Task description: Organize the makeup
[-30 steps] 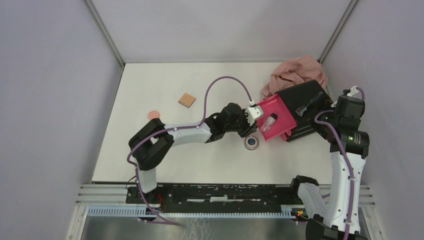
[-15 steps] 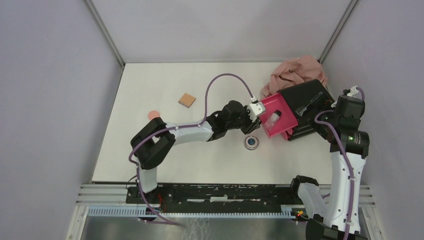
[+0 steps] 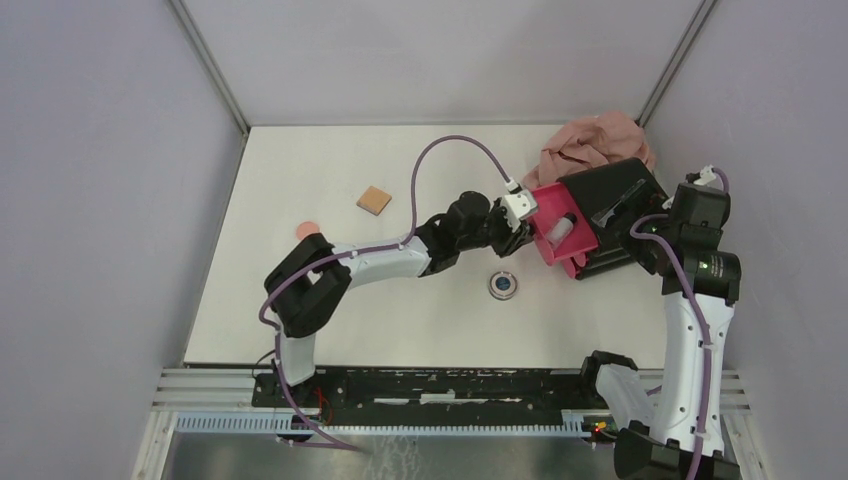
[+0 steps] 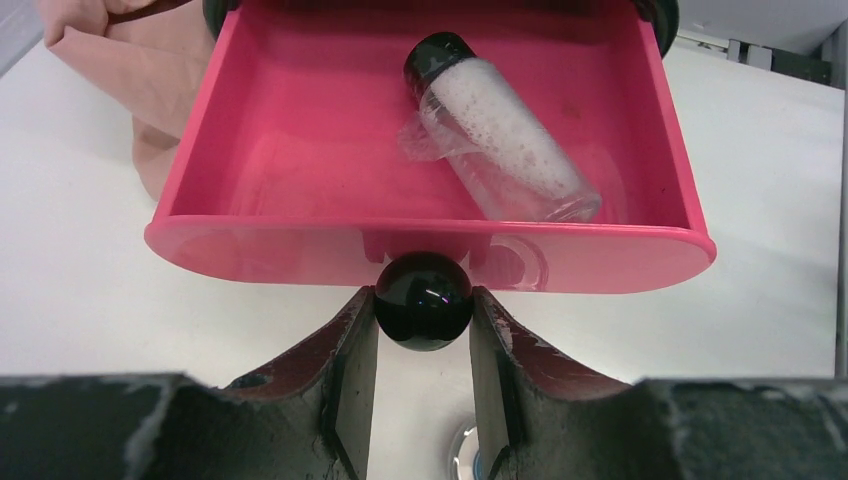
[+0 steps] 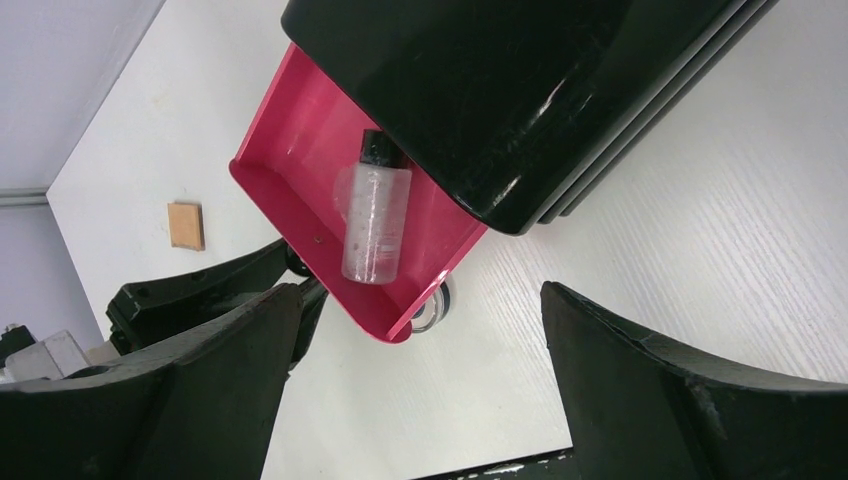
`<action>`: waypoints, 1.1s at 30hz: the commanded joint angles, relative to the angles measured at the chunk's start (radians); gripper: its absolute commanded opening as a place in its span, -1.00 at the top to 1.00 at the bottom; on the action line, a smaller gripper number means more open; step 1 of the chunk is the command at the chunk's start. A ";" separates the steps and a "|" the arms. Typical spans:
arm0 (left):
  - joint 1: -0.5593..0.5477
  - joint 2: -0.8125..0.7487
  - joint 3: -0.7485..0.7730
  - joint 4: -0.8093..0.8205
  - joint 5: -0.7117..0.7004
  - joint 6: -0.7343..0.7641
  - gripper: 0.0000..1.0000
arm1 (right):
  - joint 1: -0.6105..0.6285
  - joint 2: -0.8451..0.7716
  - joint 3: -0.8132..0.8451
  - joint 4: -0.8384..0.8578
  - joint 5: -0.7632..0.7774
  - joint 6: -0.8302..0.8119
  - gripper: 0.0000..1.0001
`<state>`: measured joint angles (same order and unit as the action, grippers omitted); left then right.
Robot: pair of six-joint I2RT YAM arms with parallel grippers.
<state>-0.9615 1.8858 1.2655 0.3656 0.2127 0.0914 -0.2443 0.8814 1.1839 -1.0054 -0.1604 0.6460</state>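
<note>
My left gripper [image 3: 527,225] is shut on the black knob [image 4: 423,312] of the magenta drawer [image 4: 300,250], which stands partly out of the black box [image 3: 610,210]. The clear black-capped vial [image 4: 505,140] lies on its side in the drawer; it also shows in the top view [image 3: 561,226] and the right wrist view [image 5: 375,215]. The round silver compact [image 3: 504,285] lies on the table just in front of the drawer. The tan square pad [image 3: 374,200] and the salmon puff [image 3: 308,229] lie far left. My right gripper [image 5: 420,290] is open and empty, beside the box. The orange sponges are out of view.
The pinkish-beige cloth [image 3: 590,145] is heaped behind the box at the back right corner. Walls enclose the table on the left, back and right. The left arm's purple cable [image 3: 450,160] arches over the table's middle.
My left gripper has moved right and away with the knob, sliding the drawer with the vial further into the box. The compact now lies uncovered. The right arm has barely moved.
</note>
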 commanded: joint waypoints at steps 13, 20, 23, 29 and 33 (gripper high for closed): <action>0.001 0.143 0.235 0.133 0.086 -0.124 0.36 | -0.003 0.005 -0.002 0.043 -0.046 0.001 -0.92; -0.001 0.208 0.317 0.125 0.107 -0.173 0.32 | -0.003 0.007 0.004 0.038 -0.048 0.003 -0.91; -0.001 0.242 0.357 0.127 0.121 -0.196 0.29 | -0.004 0.005 0.006 0.035 -0.051 0.003 -0.91; -0.006 0.319 0.479 0.050 0.108 -0.240 0.21 | -0.003 -0.002 0.009 0.020 -0.052 0.003 -0.91; -0.012 0.362 0.555 -0.001 0.107 -0.259 0.19 | -0.004 -0.004 0.019 0.007 -0.052 0.001 -0.91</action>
<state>-0.9661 2.2349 1.7096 0.3290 0.2996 -0.0971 -0.2443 0.8917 1.1797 -1.0073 -0.2062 0.6495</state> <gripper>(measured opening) 0.428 0.956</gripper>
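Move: The left hand already grips the knob of the open top drawer. The black cabinet's middle lies some 17 cm to its right, 4 cm ahead and 5 cm lower. The bottle in the drawer is about 7 cm right and 1 cm ahead at knob height; the pink cloth is about 15 cm ahead, 13 cm right, and the round jar some 11 cm back, 3 cm left, both lower. From the right hand the cabinet's middle is roughly 9 cm ahead, 5 cm right and 13 cm below. Keeping its pinch on the round black knob, the left hand pushes the top drawer in towards the cabinet, travelling about 9 cm to the right and some 3 cm forward, almost level and at an even pace. The fingers hold the same gap while the wrist tilts gradually by around 10 degrees. ##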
